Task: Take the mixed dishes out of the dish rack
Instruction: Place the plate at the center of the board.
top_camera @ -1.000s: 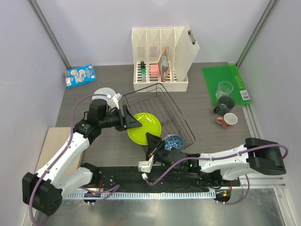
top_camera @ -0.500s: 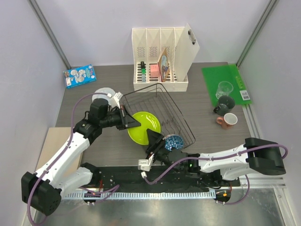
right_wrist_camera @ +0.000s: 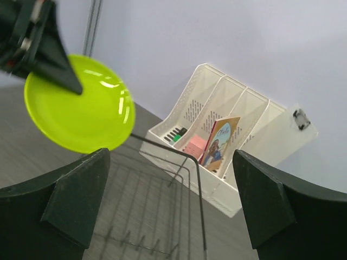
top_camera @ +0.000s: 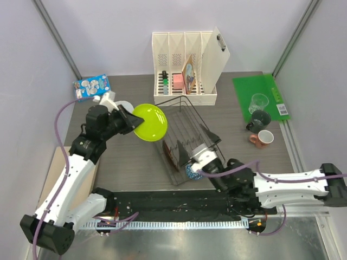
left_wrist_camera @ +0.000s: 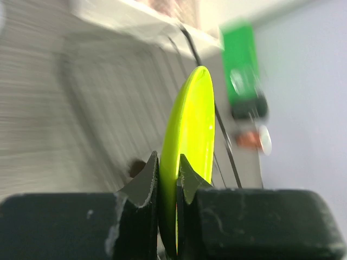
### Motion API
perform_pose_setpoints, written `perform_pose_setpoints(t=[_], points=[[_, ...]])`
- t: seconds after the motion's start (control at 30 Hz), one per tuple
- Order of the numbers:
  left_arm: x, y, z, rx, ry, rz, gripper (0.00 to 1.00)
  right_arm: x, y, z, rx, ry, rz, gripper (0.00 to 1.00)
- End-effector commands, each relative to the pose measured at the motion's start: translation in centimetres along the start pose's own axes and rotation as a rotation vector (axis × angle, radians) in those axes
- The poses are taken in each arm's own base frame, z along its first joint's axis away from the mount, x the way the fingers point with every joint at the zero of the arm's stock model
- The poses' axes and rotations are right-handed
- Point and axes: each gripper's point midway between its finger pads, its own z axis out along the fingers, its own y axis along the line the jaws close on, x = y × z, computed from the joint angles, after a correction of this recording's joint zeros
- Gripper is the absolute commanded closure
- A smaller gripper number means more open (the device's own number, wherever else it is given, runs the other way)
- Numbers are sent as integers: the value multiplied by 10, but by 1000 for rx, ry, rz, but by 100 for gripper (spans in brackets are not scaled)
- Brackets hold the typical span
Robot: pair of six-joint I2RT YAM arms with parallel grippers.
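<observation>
My left gripper (top_camera: 129, 120) is shut on the rim of the lime-green plate (top_camera: 150, 121) and holds it in the air, left of the dish rack (top_camera: 201, 128). In the left wrist view the plate (left_wrist_camera: 190, 124) stands edge-on between my fingers (left_wrist_camera: 142, 179). The dark wire rack looks tipped, with its near-left end by my right gripper (top_camera: 186, 162). That gripper (right_wrist_camera: 172, 189) is wide open and empty, looking up past a rack wire (right_wrist_camera: 196, 184) at the plate (right_wrist_camera: 78, 105). A bit of the blue patterned bowl (top_camera: 190, 171) shows beneath it. The white plate (top_camera: 125, 104) lies behind my left gripper.
The cream file holder (top_camera: 184, 65) stands behind the rack, also in the right wrist view (right_wrist_camera: 233, 162). A clear glass (top_camera: 259, 102), dark grey mug (top_camera: 261, 118) and pink mug (top_camera: 264, 138) stand at the right by a green mat (top_camera: 271, 86). A blue packet (top_camera: 91, 86) lies back left.
My left gripper lifted the lime-green plate out of the rack, up and to the back-left. My right arm swung so its gripper sits at the rack's near end, and the rack shifted and tipped.
</observation>
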Motion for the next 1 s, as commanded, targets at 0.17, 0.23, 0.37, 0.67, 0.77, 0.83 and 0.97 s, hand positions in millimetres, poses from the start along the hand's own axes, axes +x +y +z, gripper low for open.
perform_pose_setpoints(t=[0.17,0.23,0.37,0.67,0.77,0.83,0.97], points=[[-95,92,-24,-373,-375,-215,100,-14,-47,-10,141,23,640,0],[-108,110,-19,-397,-418,-275,100,-13,-51,-12,151,12,674,0],[-134,137,4,-356,-453,-372,100,-3,-49,-18,166,4,729,0],[-148,186,91,-241,-337,-424,100,20,-41,-12,139,97,821,0],[-144,198,116,-211,-281,-426,100,21,-38,-10,113,89,838,0],[-142,212,120,-244,-287,-428,100,22,-35,-7,88,96,845,0],[-142,235,127,-247,-321,-437,100,26,-25,-1,50,119,830,0]])
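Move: The left hand already holds the green plate by its rim; the white plate it is taken to lies about 20 cm ahead, 13 cm left and some 26 cm below. The blue booklet lies roughly 20 cm left of and 20 cm beyond that white plate. The rack's middle is about 29 cm right of the left hand, 4 cm nearer and 20 cm down. From the empty right hand, the white plate is roughly 30 cm ahead, 50 cm left and 31 cm below. Swinging left and forward at first, then forward and down, the left hand carries the gripped green plate over to the white plate: about 20 cm forward, 16 cm left and 16 cm down, turning some 35 degrees counter-clockwise and tipping fingers downward. The right hand, already open and clear, rises a little and shifts about 4 cm right, then sinks 6 cm over the rack, its wrist rolling. ##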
